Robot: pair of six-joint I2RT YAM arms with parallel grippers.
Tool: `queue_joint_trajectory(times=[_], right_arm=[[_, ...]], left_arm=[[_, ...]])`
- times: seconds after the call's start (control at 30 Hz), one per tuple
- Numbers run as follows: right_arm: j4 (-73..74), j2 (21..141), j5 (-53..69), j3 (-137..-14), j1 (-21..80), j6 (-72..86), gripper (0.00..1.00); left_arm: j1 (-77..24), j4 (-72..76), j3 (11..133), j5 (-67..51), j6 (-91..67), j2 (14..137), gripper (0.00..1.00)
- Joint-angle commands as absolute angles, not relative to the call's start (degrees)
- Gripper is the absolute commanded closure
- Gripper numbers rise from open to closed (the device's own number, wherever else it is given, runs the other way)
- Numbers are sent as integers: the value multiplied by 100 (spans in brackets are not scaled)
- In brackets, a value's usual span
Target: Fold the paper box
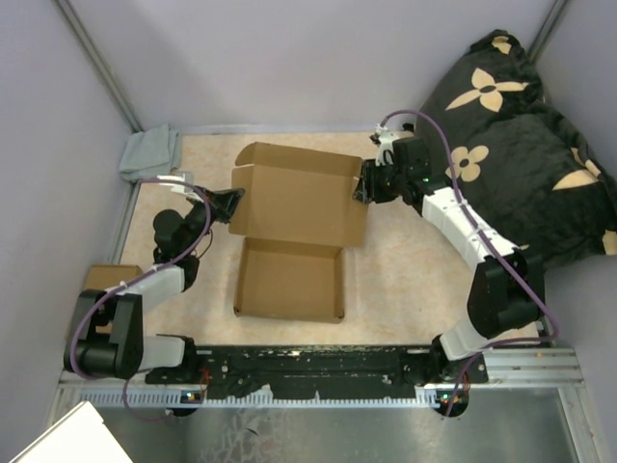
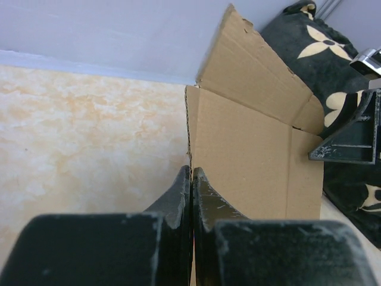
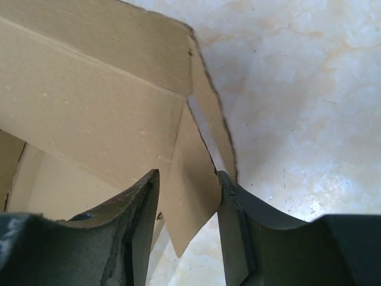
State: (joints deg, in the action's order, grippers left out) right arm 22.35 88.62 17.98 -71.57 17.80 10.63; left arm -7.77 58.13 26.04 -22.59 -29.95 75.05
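Note:
The paper box (image 1: 289, 282) is plain brown cardboard lying in the middle of the table, its shallow tray open toward me and its lid panel (image 1: 301, 201) raised behind it. My left gripper (image 1: 231, 204) is shut on the lid's left edge, and in the left wrist view the thin cardboard edge (image 2: 250, 161) runs straight between the pressed fingertips (image 2: 191, 173). My right gripper (image 1: 362, 183) is at the lid's right end. There its jaws (image 3: 187, 176) stand apart around a pointed side flap (image 3: 190, 205), which touches the right finger and leaves a gap at the left one.
A grey cloth (image 1: 149, 152) lies bunched in the back left corner. A black cushion with tan flowers (image 1: 511, 125) fills the right side behind the right arm. A smaller brown cardboard piece (image 1: 104, 278) sits at the left edge, and a white sheet (image 1: 58, 439) lies below the arm bases.

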Motion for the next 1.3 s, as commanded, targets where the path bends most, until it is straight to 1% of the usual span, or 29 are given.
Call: queue_joint_trajectory(times=[0.0,0.13,0.3,0.4,0.43,0.5,0.53,0.7,0.73,0.77,0.83,0.87,0.97,1.07,1.27], right_arm=[[2477,8563,1885,-7520,1968,997,58],[2804,8647,1707,-7747,2165,976,59],[3175,8897,1526,-8074,2241,1033,64],[3357,9019,1170,-8215,2250,1116,72],[3418,9063,1033,-8270,2248,1130,78],[3506,9139,824,-8336,2250,1151,95],[3525,9159,703,-8352,2254,1176,100],[3321,9063,332,-8296,2250,1221,100],[3175,8952,257,-8203,2250,1214,100],[3030,8835,183,-8107,2257,1209,100],[2645,8549,93,-7856,2278,1153,100],[2448,8381,24,-7725,2295,1133,100],[1825,7875,-166,-7241,2344,1016,100],[1271,7445,-292,-6849,2364,840,100],[536,7011,-249,-6313,2394,369,100]], left_arm=[[-785,6289,2589,-2428,-3002,7267,100],[-857,6290,2599,-2490,-2859,7146,100],[-935,6336,2568,-2597,-2713,7015,100],[-983,6334,2550,-2603,-2603,6901,100],[-998,6333,2542,-2590,-2568,6867,100],[-1017,6307,2537,-2566,-2520,6812,100],[-1019,6298,2535,-2566,-2501,6797,100],[-1037,6205,2560,-2546,-2444,6776,100],[-1043,6141,2594,-2530,-2423,6769,98],[-1045,6050,2652,-2499,-2397,6756,92],[-1059,5836,2733,-2363,-2348,6707,77],[-1063,5679,2783,-2284,-2325,6680,71],[-1085,5215,2957,-2023,-2209,6563,59],[-1122,4466,3297,-1680,-2019,6481,54],[-1176,2755,4315,-1430,-1749,6643,53]])
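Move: The right hand's fingers stand part-open around the lid's right side flap, whose middle is about 3 cm back, 1 cm to the left and 2 cm below. The lid panel's middle lies some 13 cm left and 2 cm back of that hand, and the open tray about 16 cm left, 16 cm back and 14 cm down. The left hand is already shut on the left side flap, its middle roughly 2 cm back and 3 cm below. The right hand first eases about 2 cm left, back and up with its fingers around the lid's right flap, then swings back to the right as it shuts them to pinch the flap near its corner, and finally lifts some 6 cm, drifting right and tipping its fingers up about 20 degrees. The left hand keeps its pinch while rising about 4 cm and drawing slightly back, pauses to open about halfway and let go of the left flap, then climbs nearly 3 cm more and forward. ##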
